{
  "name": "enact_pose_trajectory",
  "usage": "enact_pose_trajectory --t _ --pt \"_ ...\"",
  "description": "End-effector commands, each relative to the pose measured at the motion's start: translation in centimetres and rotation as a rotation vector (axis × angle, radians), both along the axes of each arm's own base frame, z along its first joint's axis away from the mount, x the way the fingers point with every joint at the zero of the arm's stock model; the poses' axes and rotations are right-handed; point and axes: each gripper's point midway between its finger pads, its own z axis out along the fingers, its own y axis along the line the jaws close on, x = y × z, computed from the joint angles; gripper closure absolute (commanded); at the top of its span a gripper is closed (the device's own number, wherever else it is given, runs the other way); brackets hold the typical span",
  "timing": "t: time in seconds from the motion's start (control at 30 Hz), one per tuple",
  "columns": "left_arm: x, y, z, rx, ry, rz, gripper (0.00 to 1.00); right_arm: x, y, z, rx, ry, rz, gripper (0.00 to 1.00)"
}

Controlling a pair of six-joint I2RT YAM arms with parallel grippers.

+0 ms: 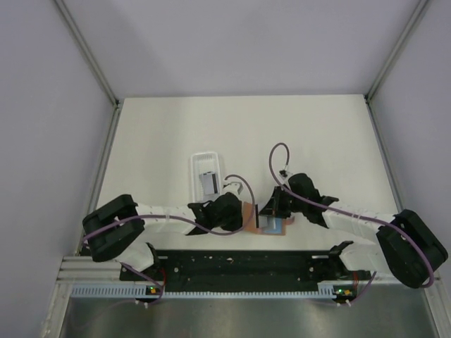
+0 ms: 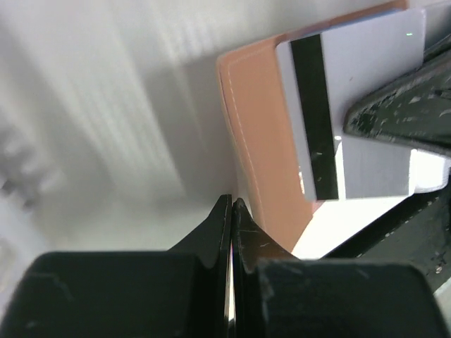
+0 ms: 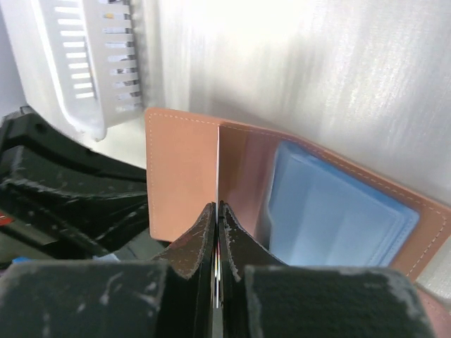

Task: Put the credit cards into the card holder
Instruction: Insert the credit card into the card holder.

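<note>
The card holder (image 1: pixel 266 227) lies open near the table's front edge, orange-brown with a pale blue inside (image 3: pixel 331 218). My right gripper (image 3: pixel 218 205) is shut on a credit card (image 3: pixel 239 176), holding it on edge over the holder's left half. In the left wrist view that card (image 2: pixel 366 77) shows its dark stripe against the orange flap (image 2: pixel 257 120). My left gripper (image 2: pixel 232 201) is shut with nothing seen between its fingers. Its tips sit at the holder's left edge. Another credit card (image 1: pixel 207 183) lies in the white tray.
A white slotted plastic tray (image 1: pixel 198 163) stands just behind the left gripper (image 1: pixel 242 213), close to the card holder. The right gripper (image 1: pixel 266 213) and the left one are a few centimetres apart. A black rail (image 1: pixel 239 266) runs along the near edge.
</note>
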Motion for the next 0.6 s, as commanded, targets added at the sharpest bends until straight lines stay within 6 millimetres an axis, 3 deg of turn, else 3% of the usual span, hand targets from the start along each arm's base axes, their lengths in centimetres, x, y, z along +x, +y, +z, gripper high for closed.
enact_pose_trajectory --t 0.0,0.2,0.27,0.33,0.43,0.57 --pt "-1.3 5.0 -0.8 0.172 0.016 0.036 1.00 0.9 0.4 -0.3 -0.034 -0.041 -0.014 1.00" --pt "-0.5 5.8 4.4 0.129 -0.081 0.066 1.00 1.1 0.2 -1.5 -0.088 -0.027 -0.021 1.00" --pt "-0.1 5.0 6.0 0.077 -0.119 0.052 1.00 1.1 0.2 -1.4 -0.083 -0.030 -0.019 1.00" --pt "0.3 2.9 7.6 -0.024 -0.171 0.007 1.00 1.1 0.3 -1.2 -0.076 -0.032 -0.012 1.00" --pt "0.2 -0.2 8.1 -0.126 -0.194 -0.070 1.00 1.0 0.3 -1.0 -0.074 -0.034 -0.010 1.00" --pt "0.7 -2.8 7.1 -0.116 -0.196 -0.091 1.00 1.0 0.2 -0.7 -0.077 -0.039 -0.012 1.00"
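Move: The open card holder's middle lies about 2 cm back, 2 cm right and 4 cm below the right fingers, which already hold a credit card on edge over the fold. The white tray is some 17 cm left of them and 9 cm farther out. From the closed left fingers, at the outer edge of the brown left flap, the holder's middle is about 7 cm to the right, level fore and aft; the held card is 5 cm right, 2 cm ahead and 2 cm above. Lower the right gripper about 2 cm straight down, keeping its pinch on the card, to bring the card's lower edge down at the holder's fold, then stop and hold there. Meanwhile slip the shut left fingers out to the left past the flap's edge by about 5 cm, raise them over 5 cm, and swing back right above the flap. ##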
